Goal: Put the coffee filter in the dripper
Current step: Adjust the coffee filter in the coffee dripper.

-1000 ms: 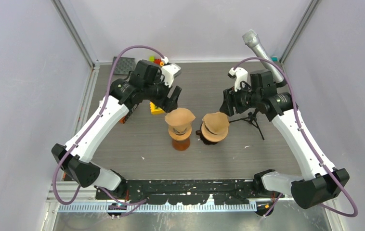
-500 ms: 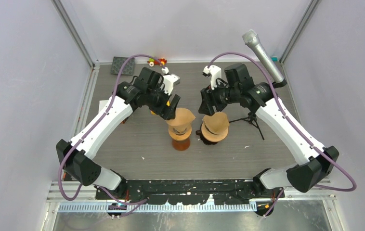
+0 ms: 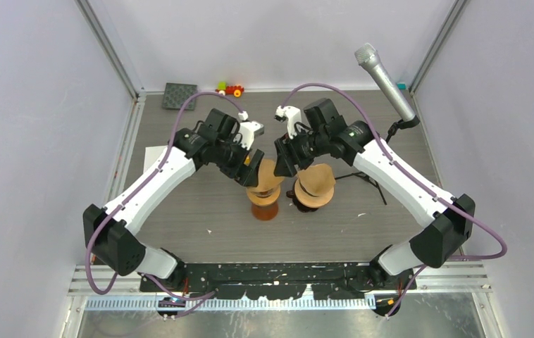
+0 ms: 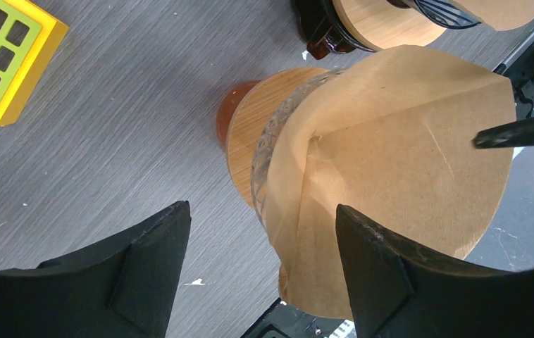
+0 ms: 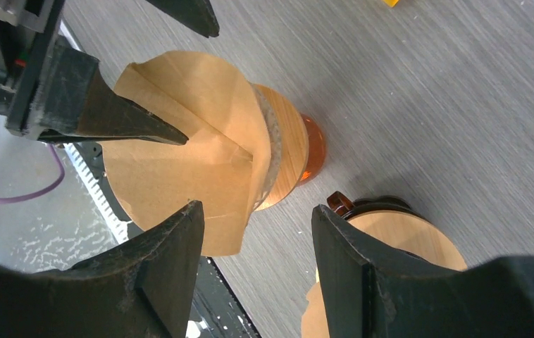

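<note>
A brown paper coffee filter rests creased and part-folded over the rim of a glass dripper. The dripper has a wooden collar and stands on an amber base. My left gripper hangs open just left of that filter, one finger over the paper and holding nothing. My right gripper stands open at the filter's right edge, with nothing between its fingers. A second dripper beside it also carries a brown filter.
A microphone on a tripod stand stands at the back right. A yellow-green brick lies behind the left gripper. A toy car and a dark mat are at the back, white paper at the left.
The right arm has swung inward and the left gripper has moved down, and they now meet over the left dripper from either side. Their jaws have stayed open. The filter and drippers have not moved.
</note>
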Controlling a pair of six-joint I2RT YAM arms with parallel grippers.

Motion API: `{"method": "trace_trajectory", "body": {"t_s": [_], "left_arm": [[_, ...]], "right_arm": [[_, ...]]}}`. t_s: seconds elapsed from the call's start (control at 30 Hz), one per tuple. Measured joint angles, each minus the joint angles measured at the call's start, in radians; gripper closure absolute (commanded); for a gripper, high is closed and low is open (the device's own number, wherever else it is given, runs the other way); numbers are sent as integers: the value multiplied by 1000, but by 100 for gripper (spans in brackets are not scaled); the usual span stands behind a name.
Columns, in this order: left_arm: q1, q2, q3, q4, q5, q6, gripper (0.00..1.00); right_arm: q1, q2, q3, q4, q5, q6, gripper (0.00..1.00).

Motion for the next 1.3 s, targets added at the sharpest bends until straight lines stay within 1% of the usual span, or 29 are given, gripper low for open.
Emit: {"method": "trace_trajectory", "body": {"t_s": [0.37, 0.7, 1.03, 1.3], "left_arm": [[0, 0, -11, 23, 4, 0, 24], [1, 1, -82, 71, 4, -6, 24], [6, 4, -84, 80, -2, -18, 24], [14, 4, -84, 80, -3, -18, 21]], "right_arm": [[48, 10, -44, 14, 47, -17, 39], [58, 74, -61, 33, 96, -7, 40], [63, 85, -66, 53, 114, -3, 40], [63, 84, -64, 51, 118, -6, 38]]}}
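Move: The open filter in the clear dripper has its middle about 4 cm to my left hand's right and 3 cm back, some 5 cm lower. From my right hand it is about 4 cm left, 3 cm back and 8 cm below. The second filter, over the brown mug, sits roughly 9 cm to my right hand's right and 2 cm back, some 11 cm down. The yellow block is about 13 cm ahead of my left hand, 5 cm left and 19 cm below. I lower both open grippers over the far part of the filter's rim, one finger of each inside the cone and the other outside. My right hand does most of it, sinking about 5 cm with a small dip back and forward again while its fingers tip some 5 degrees steeper; my left eases down about 2 cm. Neither gripper closes; my right hand's inner finger comes against the paper. ##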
